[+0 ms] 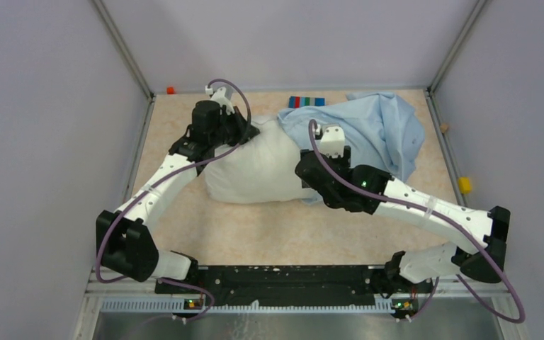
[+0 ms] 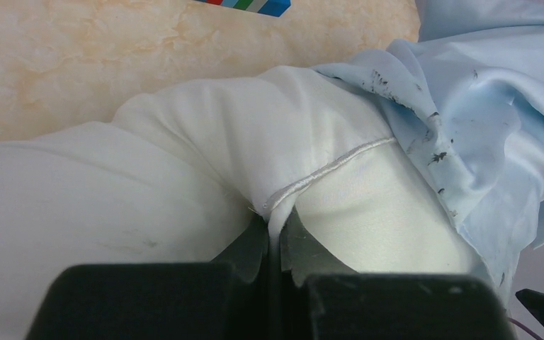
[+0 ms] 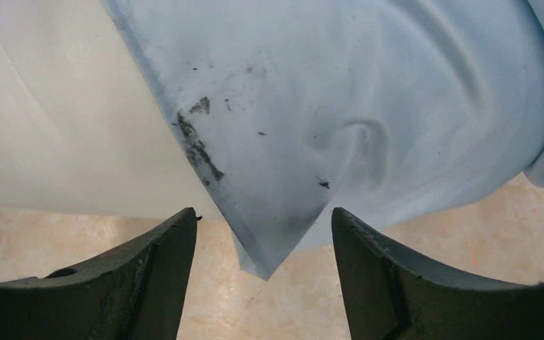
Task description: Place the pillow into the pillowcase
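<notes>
The off-white pillow (image 1: pixel 255 166) lies mid-table, its right end tucked under the mouth of the light-blue pillowcase (image 1: pixel 379 124). My left gripper (image 1: pixel 253 134) is at the pillow's far left corner. In the left wrist view it (image 2: pixel 276 230) is shut on the pillow's (image 2: pixel 149 177) piped seam edge, with the pillowcase (image 2: pixel 496 106) to the right. My right gripper (image 1: pixel 309 185) is at the pillow's near right side. In its wrist view it (image 3: pixel 263 212) stands open, and a corner of the pillowcase (image 3: pixel 326 106) hangs loose between the fingers beside the pillow (image 3: pixel 57 127).
A striped colour strip (image 1: pixel 306 101) lies at the back edge. A yellow block (image 1: pixel 465 185) and a small brown piece (image 1: pixel 443 128) sit by the right rail, and an orange piece (image 1: pixel 171 90) in the back left corner. Grey walls enclose three sides.
</notes>
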Available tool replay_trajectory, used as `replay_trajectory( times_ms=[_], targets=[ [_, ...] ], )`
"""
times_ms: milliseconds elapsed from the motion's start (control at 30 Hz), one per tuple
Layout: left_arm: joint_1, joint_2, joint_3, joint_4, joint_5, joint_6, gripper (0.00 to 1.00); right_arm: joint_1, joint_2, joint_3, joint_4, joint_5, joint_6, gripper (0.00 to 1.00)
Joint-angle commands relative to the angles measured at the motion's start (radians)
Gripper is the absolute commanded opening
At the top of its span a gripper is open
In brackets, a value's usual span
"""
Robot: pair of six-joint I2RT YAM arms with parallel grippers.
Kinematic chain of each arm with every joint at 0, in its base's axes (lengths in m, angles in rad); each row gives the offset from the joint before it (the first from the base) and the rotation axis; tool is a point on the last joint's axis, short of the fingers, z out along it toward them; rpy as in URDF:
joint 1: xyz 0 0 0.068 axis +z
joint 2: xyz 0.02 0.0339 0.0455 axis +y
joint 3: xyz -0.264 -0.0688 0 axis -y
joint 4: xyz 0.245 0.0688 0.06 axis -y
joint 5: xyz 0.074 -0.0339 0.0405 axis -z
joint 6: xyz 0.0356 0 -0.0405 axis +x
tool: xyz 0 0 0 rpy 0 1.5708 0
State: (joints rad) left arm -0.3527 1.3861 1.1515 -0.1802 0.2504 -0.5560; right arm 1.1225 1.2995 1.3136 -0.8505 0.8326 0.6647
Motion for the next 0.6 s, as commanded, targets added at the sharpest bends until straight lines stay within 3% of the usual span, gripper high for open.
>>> replay_trajectory(
  times_ms=[0,267,333,433,467,567],
  targets=[
    [0.006,0.025,-0.041,-0.102,0.008,0.011,0.0,0.01,-0.029,0.004,-0.084,0.077,0.141,0.69],
    [0.009,0.018,-0.042,-0.103,0.009,0.016,0.0,-0.005,-0.008,-0.02,-0.059,0.046,0.142,0.59],
    [0.008,0.015,-0.044,-0.104,0.007,0.017,0.0,-0.034,0.012,-0.001,-0.054,0.023,0.121,0.44],
    [0.008,0.005,-0.047,-0.108,0.008,0.014,0.0,-0.087,0.023,0.03,-0.042,0.006,0.064,0.08],
    [0.008,0.001,-0.05,-0.106,0.02,0.012,0.0,-0.101,0.022,0.046,-0.023,0.0,0.03,0.0],
    [0.0,-0.018,-0.067,-0.088,0.091,-0.057,0.0,-0.115,0.052,0.152,0.083,-0.068,-0.141,0.0]
  ],
)
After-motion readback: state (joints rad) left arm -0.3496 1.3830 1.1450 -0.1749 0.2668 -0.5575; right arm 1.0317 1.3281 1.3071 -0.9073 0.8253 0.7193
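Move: Just in front of the right hand, about 2 cm ahead, 2 cm to its right and 3 cm below, hangs the pillowcase hem by its near corner. The pillow's bare part is centred about 17 cm left, 3 cm ahead and 6 cm lower; the bunched pillowcase lies roughly 23 cm right, 11 cm ahead and 5 cm lower. From the left hand, the hem is some 21 cm right, 12 cm back and 2 cm lower. Easing some 2.5 cm to its right and about 2 cm down, the right hand brings its open fingers around the hem beside the near corner, turning slightly clockwise. It then edges 2 cm forward as the fingers shut and pinch the cloth. The left hand stays put, keeping its pinch on the pillow. ##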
